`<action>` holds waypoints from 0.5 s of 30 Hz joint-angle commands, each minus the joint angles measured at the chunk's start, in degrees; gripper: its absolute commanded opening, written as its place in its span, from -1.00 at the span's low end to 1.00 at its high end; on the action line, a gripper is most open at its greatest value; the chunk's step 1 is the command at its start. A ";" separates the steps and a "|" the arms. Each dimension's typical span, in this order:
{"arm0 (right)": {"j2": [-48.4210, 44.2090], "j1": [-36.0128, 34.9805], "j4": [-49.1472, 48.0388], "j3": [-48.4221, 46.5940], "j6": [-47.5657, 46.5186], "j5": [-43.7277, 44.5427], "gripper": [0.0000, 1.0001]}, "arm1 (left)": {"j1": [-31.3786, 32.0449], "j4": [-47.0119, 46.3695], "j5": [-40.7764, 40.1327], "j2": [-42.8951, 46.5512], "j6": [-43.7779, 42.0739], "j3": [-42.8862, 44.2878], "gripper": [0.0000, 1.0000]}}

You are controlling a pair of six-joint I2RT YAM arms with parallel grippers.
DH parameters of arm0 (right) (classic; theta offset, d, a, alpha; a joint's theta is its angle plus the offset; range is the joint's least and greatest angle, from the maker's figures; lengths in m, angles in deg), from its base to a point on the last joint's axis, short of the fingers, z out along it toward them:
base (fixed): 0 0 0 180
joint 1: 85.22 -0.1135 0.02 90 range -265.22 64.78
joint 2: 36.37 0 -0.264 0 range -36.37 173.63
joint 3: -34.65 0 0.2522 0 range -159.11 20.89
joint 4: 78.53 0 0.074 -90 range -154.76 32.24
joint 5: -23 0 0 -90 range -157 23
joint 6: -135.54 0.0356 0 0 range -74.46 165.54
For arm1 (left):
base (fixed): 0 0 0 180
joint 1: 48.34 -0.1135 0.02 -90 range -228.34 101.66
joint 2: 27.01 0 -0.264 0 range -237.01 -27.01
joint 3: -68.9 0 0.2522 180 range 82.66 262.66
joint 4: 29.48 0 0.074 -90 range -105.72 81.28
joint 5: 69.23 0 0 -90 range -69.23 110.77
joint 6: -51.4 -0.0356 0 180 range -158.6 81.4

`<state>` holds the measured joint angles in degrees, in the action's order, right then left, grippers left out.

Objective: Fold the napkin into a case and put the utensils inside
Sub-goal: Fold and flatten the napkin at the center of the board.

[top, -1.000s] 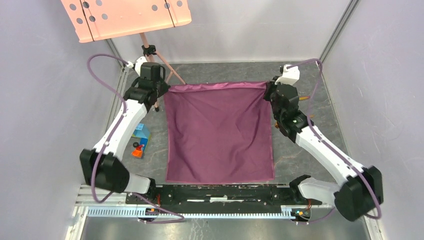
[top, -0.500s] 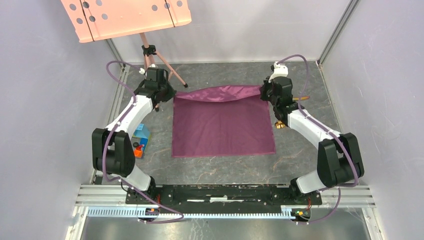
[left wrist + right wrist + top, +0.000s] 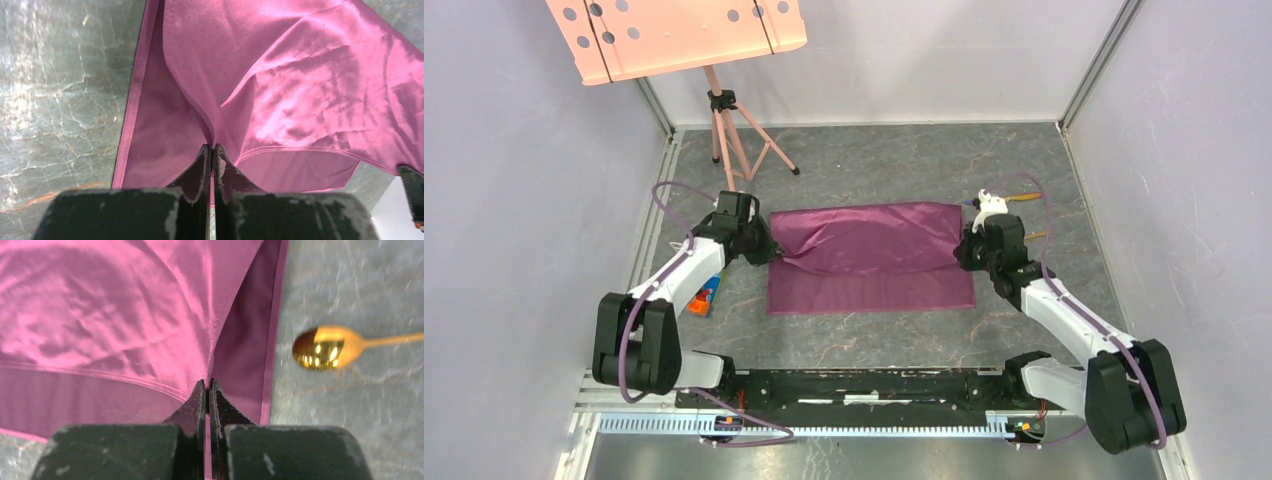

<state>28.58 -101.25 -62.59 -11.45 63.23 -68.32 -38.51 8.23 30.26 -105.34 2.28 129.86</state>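
The plum-purple napkin lies on the table doubled over. Its upper layer is rumpled and stops short of the near hem, so a strip of the lower layer shows. My left gripper is shut on the left corner of the upper layer, the cloth pinched between its tips. My right gripper is shut on the right corner in the same way, with the cloth spreading to its left. A gold spoon lies on the table just right of the napkin's edge.
A small blue-and-orange blocky object sits left of the napkin under the left forearm. A tripod stand carrying a pink perforated board stands at the back left. Walls close in the grey marbled table on three sides.
Both grippers have carried the napkin's far edge towards the near side and down, folding the cloth over itself. The arms have drawn back with it.
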 commanded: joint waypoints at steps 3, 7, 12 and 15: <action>-6.11 0.49 2.93 5.46 -0.79 -2.79 -1.00 | -0.17 0.89 2.54 5.14 0.25 -4.61 -0.95; -8.43 0.49 5.72 5.62 -1.77 -2.19 -1.00 | -0.18 3.44 2.00 7.16 -0.68 -4.66 -0.95; -10.51 0.48 8.30 7.22 -1.29 -1.99 -1.00 | -0.21 5.66 1.21 8.81 -1.00 -6.60 -0.95; -11.59 0.48 9.08 8.86 0.21 -2.34 -1.00 | -0.21 7.08 0.15 9.58 -1.02 -7.90 -0.95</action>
<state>18.61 -100.90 -55.09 -4.63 62.62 -70.05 -38.51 12.51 31.38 -97.55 2.24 123.65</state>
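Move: Each closed gripper holds one far corner of the napkin's folded-over upper layer, above the lower layer. For the left hand, the napkin's near left corner lies about 12 cm back, 3 cm left and some 5 below, and the toy car about 18 cm left and 5 back. For the right hand, the near right corner is roughly 11 cm back, 4 right and 6 below; the spoon is about 14 right and 6 ahead, the knife some 12 right and 16 ahead. Still pinching the upper layer's two corners, both hands draw the cloth back over the lower layer towards its near edge, about 4 to 5 cm. They sink as they start, the right by around 3 cm and the left by only about 1, then level off, lifting slightly, and slow; grips stay shut. ##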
